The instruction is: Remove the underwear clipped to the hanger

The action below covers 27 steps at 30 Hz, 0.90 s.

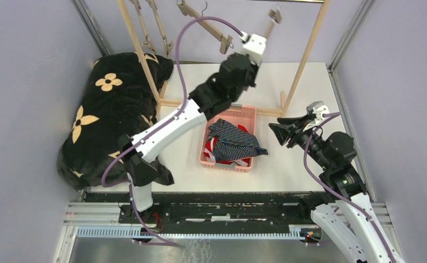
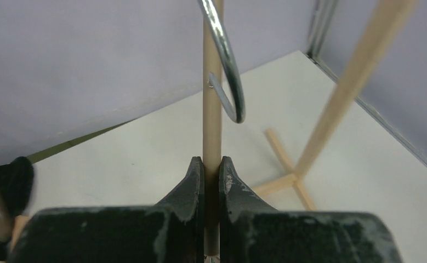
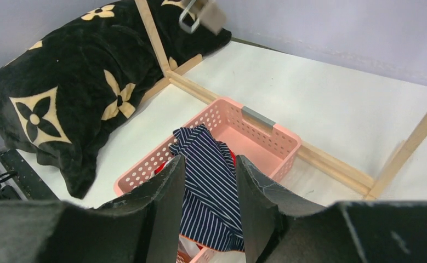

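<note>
The wooden hanger (image 1: 214, 28) hangs high at the back, and its clips (image 1: 225, 44) that show hold no cloth. My left gripper (image 1: 251, 39) is up at the hanger's middle. In the left wrist view it (image 2: 211, 164) is shut on the hanger's tan bar (image 2: 212, 109), with the metal hook (image 2: 228, 66) just above. The underwear (image 1: 234, 141) lies heaped in a pink basket (image 1: 243, 114), dark blue striped boxers (image 3: 211, 181) on top and red cloth (image 1: 244, 162) under them. My right gripper (image 3: 208, 160) is open and holds nothing. It hovers right of the basket (image 1: 280, 131).
A black blanket with tan flowers (image 1: 109, 104) is piled at the left, against the wooden rack's post (image 1: 142, 55). The rack's floor bar (image 3: 331, 164) runs behind the basket, and its right post (image 1: 304, 57) stands at the back. More hangers (image 1: 151, 24) hang at the back left.
</note>
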Each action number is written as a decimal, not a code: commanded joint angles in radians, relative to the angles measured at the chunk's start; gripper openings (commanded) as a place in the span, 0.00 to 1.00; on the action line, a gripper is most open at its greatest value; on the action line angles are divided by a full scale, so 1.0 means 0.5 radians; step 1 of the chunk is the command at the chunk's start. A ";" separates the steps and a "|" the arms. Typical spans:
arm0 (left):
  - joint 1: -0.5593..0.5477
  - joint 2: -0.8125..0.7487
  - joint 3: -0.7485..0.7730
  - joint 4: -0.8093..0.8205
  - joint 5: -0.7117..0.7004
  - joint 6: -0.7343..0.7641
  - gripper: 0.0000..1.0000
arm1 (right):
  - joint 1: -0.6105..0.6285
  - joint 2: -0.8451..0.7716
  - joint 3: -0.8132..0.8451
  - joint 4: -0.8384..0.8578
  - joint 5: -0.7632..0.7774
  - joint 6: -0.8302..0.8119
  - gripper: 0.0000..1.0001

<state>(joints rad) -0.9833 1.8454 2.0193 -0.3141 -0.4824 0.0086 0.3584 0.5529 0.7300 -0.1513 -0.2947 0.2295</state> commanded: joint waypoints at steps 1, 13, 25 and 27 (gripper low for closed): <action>0.197 0.014 0.257 0.058 0.066 -0.118 0.03 | 0.010 -0.089 -0.006 -0.105 0.068 -0.050 0.47; 0.353 0.141 0.653 -0.021 0.253 -0.126 0.03 | 0.013 -0.093 -0.198 -0.149 0.006 0.033 0.49; 0.497 0.121 0.532 0.179 0.400 -0.166 0.03 | 0.013 -0.090 -0.248 -0.117 0.001 0.013 0.49; 0.515 0.131 0.532 0.201 0.418 -0.175 0.03 | 0.015 -0.076 -0.244 -0.106 -0.009 0.015 0.49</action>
<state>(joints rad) -0.7383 1.9217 2.2711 -0.3241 -0.3050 -0.0196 0.3603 0.5041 0.6094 -0.2623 -0.2909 0.2344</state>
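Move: The left hand already grips the emptied wooden hanger; the spot on the rack's rail that it heads for is about 11 cm ahead, 7 cm to its left and some 18 cm above. The nearest hanging hanger has its middle about 9 cm ahead, 17 cm left and 8 cm up, and the basket of underwear lies level with the hand, 9 cm left and some 38 cm below. From the right hand, that rail spot is about 28 cm ahead, 14 cm left and 26 cm up. Forward and left by about 5 cm, then almost straight up some 5 cm more, then easing forward-left again, the left hand carries the gripped hanger towards the rail, its left side dipping slightly, fingers kept shut. The empty right hand sinks about 7 cm, half open, tipping its fingers down some 10 degrees. ##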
